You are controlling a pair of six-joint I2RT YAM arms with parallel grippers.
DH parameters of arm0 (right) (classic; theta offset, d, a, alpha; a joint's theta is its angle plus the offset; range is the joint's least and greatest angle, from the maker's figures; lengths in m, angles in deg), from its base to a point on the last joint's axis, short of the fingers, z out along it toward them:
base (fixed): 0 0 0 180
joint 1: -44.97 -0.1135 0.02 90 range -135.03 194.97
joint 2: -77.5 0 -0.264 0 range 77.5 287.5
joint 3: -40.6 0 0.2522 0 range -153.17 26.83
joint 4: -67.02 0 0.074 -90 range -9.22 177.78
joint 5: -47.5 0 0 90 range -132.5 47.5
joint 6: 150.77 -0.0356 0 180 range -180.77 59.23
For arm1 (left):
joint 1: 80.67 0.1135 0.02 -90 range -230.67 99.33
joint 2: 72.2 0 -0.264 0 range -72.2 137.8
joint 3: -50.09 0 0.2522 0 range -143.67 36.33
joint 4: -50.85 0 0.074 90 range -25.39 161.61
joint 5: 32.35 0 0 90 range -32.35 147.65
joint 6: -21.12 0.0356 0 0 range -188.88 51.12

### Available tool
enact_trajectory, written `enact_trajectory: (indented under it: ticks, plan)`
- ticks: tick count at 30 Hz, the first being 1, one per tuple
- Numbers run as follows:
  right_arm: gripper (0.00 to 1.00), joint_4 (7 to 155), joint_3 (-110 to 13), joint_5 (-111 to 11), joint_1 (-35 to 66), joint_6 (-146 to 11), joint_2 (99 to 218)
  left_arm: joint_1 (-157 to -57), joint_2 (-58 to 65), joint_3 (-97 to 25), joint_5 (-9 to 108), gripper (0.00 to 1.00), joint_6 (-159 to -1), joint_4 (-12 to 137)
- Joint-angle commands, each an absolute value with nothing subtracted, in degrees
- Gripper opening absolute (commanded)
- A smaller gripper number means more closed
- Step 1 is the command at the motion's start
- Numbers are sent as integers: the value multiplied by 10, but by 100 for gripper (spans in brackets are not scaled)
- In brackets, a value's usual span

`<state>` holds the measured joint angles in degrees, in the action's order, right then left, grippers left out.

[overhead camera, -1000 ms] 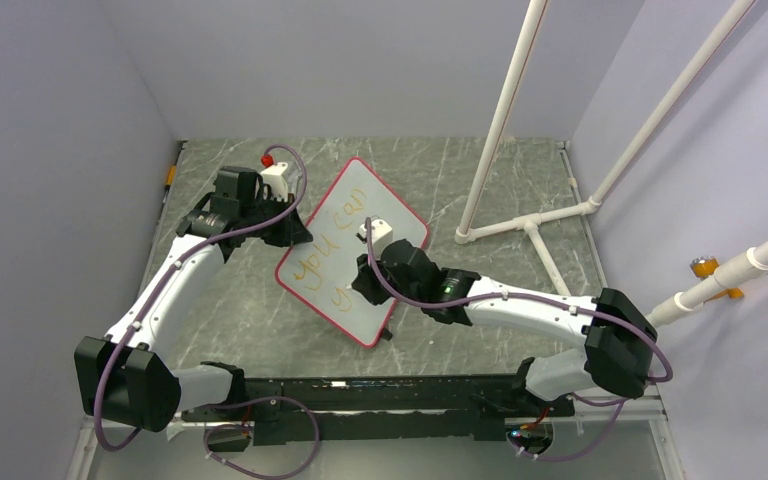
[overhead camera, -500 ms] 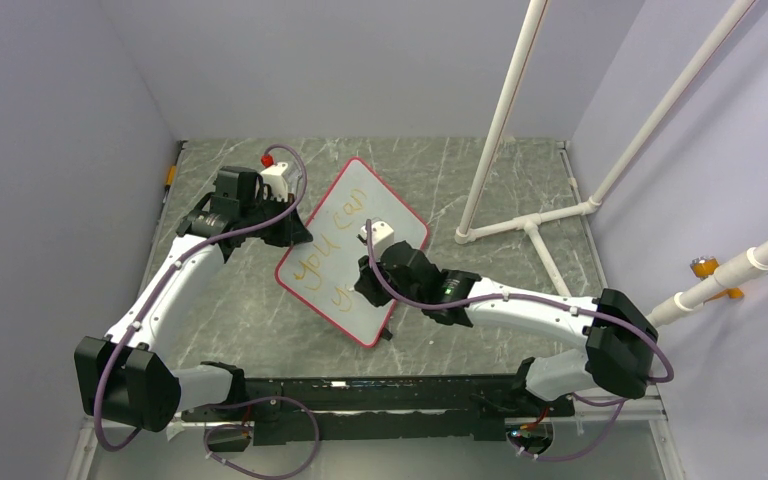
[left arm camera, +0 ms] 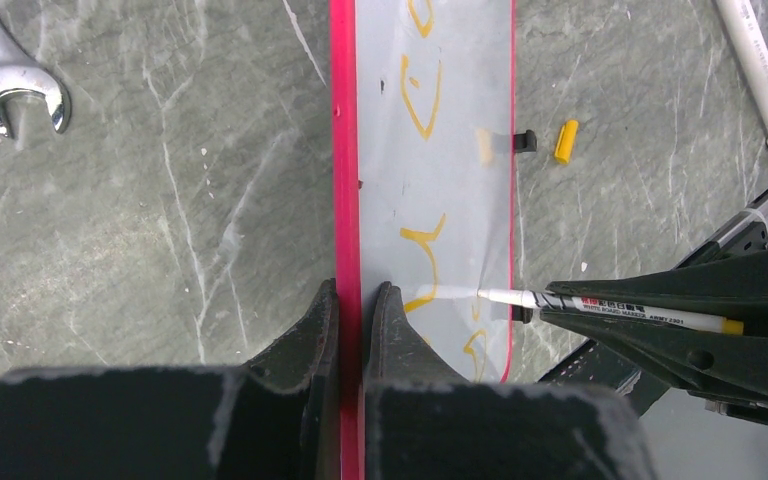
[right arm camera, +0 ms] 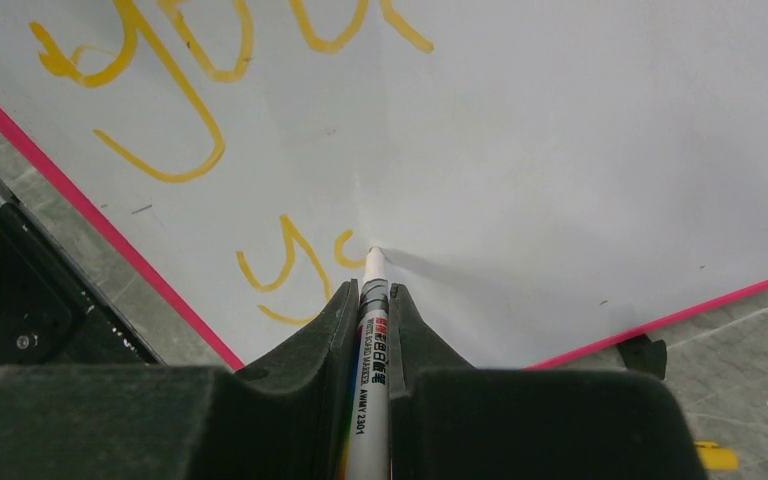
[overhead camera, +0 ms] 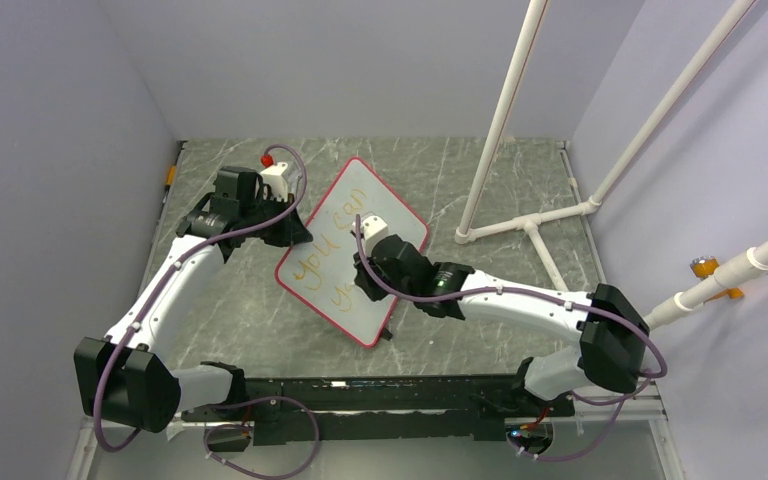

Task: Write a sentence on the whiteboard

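Observation:
The whiteboard, white with a red-pink frame, lies tilted on the table. Orange writing reads "you can" on one line, with a "y" and the start of another letter below. My left gripper is shut on the whiteboard's red edge. My right gripper is shut on a white marker, its tip touching the board right of the "y". The marker also shows in the left wrist view.
A wrench lies on the grey stone-patterned table left of the board. A yellow marker cap lies beside the board's far edge near a black clip. A white pipe frame stands at the right.
My right gripper has shifted slightly up and left over the board with the marker, and a new orange stroke has appeared after the "y". The left arm has not moved.

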<state>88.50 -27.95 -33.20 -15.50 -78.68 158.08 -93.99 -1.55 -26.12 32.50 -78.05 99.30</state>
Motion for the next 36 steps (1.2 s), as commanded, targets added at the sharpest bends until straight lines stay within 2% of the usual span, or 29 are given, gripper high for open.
enact_trajectory:
  ticks: [1, 15, 23, 31, 36]
  plan:
    - [0, 884, -317, -317, -154, -768, 1600, -938, -24, -262, 417, 0, -723, 982]
    - [0, 874, -324, -377, -153, -756, 1595, -938, -25, -261, 418, 0, -723, 982]
    - [0, 864, -303, -382, -151, -754, 1550, -938, -27, -261, 419, 0, -723, 982]
    - [0, 847, -280, -392, -129, -761, 1497, -938, -27, -260, 419, 0, -723, 982]
    - [0, 855, -283, -403, -101, -765, 1512, -938, -29, -258, 420, 0, -723, 980]
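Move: The right hand's marker tip touches the board at the half-drawn "o", about 3 cm ahead, 3 cm left and 3 cm below. The new "y" lies level ahead-wise and 5 cm left; the word "you" lies some 10 cm ahead and 11 cm left. From the left hand, still pinching the board's raised edge, the "o" is roughly 10 cm back, 8 cm right and 7 cm lower. Right hand curves the marker forward, then back-left about 1 cm on the board, then lifts 5 cm clear. ##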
